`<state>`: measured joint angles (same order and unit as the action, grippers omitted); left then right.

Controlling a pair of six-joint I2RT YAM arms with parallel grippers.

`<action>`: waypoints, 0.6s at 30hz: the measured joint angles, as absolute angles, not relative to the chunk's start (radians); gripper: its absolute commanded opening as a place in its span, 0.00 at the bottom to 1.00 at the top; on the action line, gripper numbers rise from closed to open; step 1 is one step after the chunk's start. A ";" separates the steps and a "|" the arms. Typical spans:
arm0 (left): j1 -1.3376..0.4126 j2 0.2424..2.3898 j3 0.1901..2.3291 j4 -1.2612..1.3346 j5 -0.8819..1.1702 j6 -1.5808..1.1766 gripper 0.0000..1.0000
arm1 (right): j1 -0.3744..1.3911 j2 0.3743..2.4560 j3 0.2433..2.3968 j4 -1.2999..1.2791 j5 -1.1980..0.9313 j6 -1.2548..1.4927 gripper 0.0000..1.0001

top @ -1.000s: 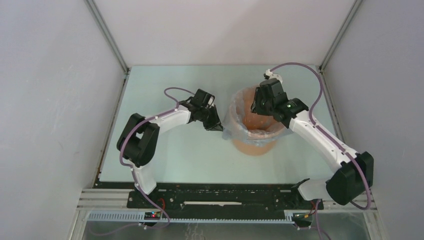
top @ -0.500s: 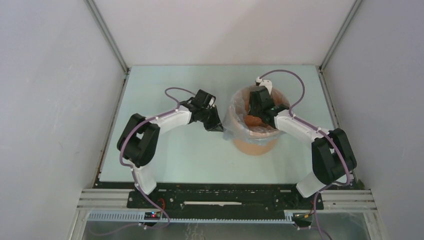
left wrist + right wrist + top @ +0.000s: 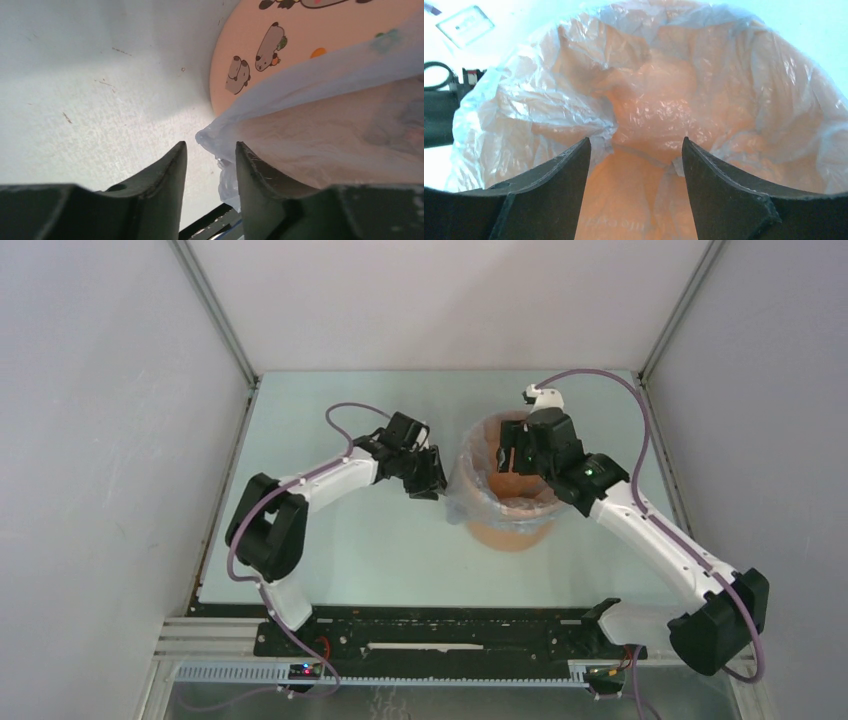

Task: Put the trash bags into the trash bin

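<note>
The orange trash bin stands upright right of the table's middle, its side printed with small cartoon animals. The pale translucent trash bag lines it and folds out over the rim. My left gripper sits low beside the bin's left side, open. A crumpled corner of the bag lies at its fingertips, unpinched. Above the bin's mouth my right gripper hangs open with nothing in it, pointing down onto the wrinkled bag inside.
The pale green table is bounded by grey walls on three sides. A black rail with the arm bases runs along the near edge. The table beyond the bin is bare.
My left gripper has opened and let go of the bag's edge, shifting slightly back. My right gripper has risen out of the bin and spread its jaws wider.
</note>
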<state>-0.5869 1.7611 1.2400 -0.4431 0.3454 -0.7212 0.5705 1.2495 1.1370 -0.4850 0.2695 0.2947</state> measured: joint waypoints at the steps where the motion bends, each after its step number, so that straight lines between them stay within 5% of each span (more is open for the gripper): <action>1: -0.587 1.760 1.250 -0.453 0.340 -0.709 0.53 | 0.573 1.235 1.147 -0.508 0.268 0.297 0.75; 18: -0.505 1.388 1.271 -0.572 0.293 -0.628 0.74 | 0.457 1.088 1.322 -0.833 0.043 0.418 0.82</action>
<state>-0.5053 1.3876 1.2705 -0.5720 0.2928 -0.6277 0.4572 1.0878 1.3224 -0.8326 0.0433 0.4175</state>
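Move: The trash bin, lined with the trash bag, has its middle about 16 cm to the right of the left hand, level with it fore and aft and at nearly its height. The bag's loose corner hangs just by the left fingertips, some 3 cm back, 4 cm right and 2 cm lower. From the right hand, over the open mouth, the bin's middle is about 3 cm back, 1 cm right and 11 cm below. Left hand opens wider, rising 13 cm and leftwards from the bag corner; right backs 6 cm, then climbs. ##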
